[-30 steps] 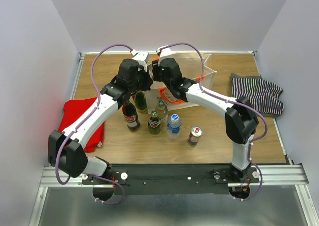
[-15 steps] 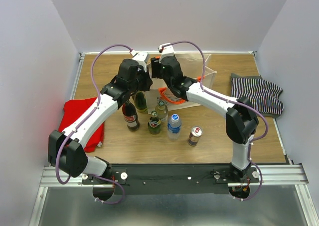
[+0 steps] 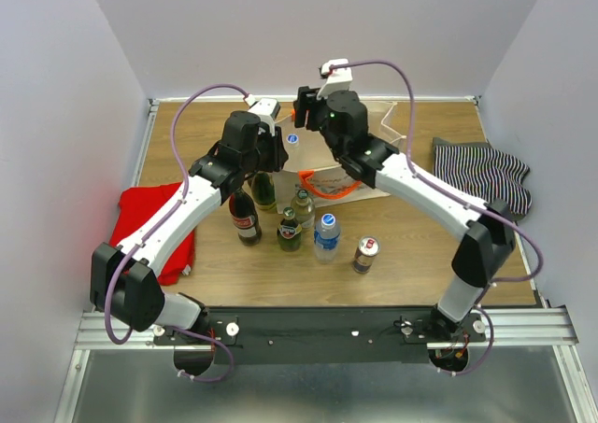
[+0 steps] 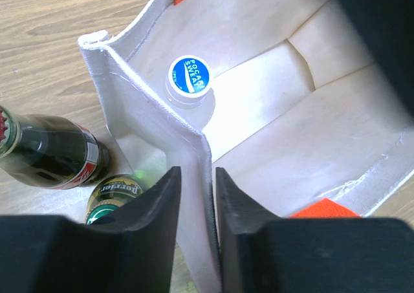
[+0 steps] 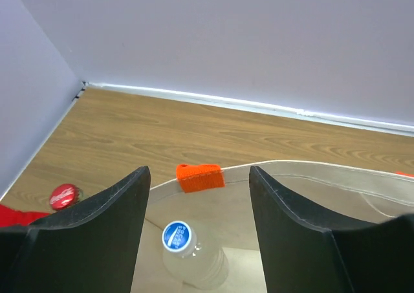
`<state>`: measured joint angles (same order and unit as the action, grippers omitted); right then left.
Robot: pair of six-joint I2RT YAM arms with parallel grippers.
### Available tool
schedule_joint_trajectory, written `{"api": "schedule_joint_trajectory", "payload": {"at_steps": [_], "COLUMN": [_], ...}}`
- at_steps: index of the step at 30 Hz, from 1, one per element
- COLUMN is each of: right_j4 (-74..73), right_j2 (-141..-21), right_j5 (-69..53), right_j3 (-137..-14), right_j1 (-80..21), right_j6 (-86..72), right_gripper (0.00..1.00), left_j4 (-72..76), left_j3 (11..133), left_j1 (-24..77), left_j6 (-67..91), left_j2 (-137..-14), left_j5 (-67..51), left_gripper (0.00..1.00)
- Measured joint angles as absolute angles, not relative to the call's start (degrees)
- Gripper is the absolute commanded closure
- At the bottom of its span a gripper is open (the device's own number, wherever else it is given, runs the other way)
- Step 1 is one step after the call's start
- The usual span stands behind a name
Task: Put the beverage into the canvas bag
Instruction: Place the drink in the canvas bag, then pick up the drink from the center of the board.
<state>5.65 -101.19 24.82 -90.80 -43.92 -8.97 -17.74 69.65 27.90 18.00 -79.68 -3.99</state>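
The canvas bag [image 3: 315, 176] stands open at the back middle of the table, cream with an orange tab [image 5: 200, 176] on its rim. Inside it stands the beverage [image 4: 189, 75], a clear bottle with a blue cap [image 5: 178, 236], near the bag's left corner; nothing holds it. My right gripper [image 5: 198, 176] hangs open above the bag's mouth, clear of the bottle. My left gripper [image 4: 198, 176] straddles the bag's near left wall [image 4: 162, 112]. Its jaws stand slightly parted, with the cloth running between them.
In front of the bag stand a cola bottle [image 3: 246, 219], green bottles [image 3: 290, 229] [image 3: 264, 190], a blue-capped water bottle [image 3: 326, 234] and a can [image 3: 365, 253]. A red cloth [image 3: 149, 222] lies at the left, a striped cloth [image 3: 484, 176] at the right.
My right gripper has opened and lifted up out of the bag, leaving the bottle standing inside. My left gripper's jaws have parted on the bag's wall.
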Motion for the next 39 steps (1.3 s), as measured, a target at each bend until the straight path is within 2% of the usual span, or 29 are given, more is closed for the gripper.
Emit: {"api": "schedule_joint_trajectory", "payload": {"at_steps": [12,16,29,39], "right_j4": [-12.27,-16.82,-26.11,-33.93], "right_j2": [-87.59,-84.53,-79.20,-77.34], "right_j5": [24.32,23.97,19.62,19.90], "right_j3": [-92.40,-91.61,-85.25,-82.63], "right_j1": [-43.92,-43.94,-44.47,-53.95], "right_j6": [-10.70,-10.98,-11.42,-10.70], "right_gripper": [0.27,0.27,0.27,0.27], "left_j4": [-18.11,-18.11,-18.02,-18.00], "left_j3": [69.56,69.32,69.14,69.14], "left_j1": [27.90,27.90,27.90,27.90], "left_j6": [18.02,18.09,18.06,18.09], "left_j2": [-79.66,-79.66,-78.91,-78.63], "left_j5": [-3.84,-3.84,-3.84,-3.84], "left_gripper": [0.44,0.35,0.31,0.28]}}
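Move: The right hand, open over the bag, has the water bottle on the table about 20 cm back, 6 cm to its right and 23 cm below. The can lies 23 cm back and 15 cm right, the small clear bottle 12 cm straight back; the bottle already bagged stands below, 3 cm ahead and 3 cm left. The left hand has the bag rim right between its fingertips, with the bagged bottle 10 cm ahead, 3 cm right and lower. Back by about 17 cm the right hand draws out over the bag towards the water bottle, first rising some 6 cm and swinging 8 cm right, then sinking about 8 cm and easing left again. Its fingers stay open while the wrist tips down roughly 20 degrees and turns counter-clockwise. The left hand stays put and opens wider around the bag rim. ##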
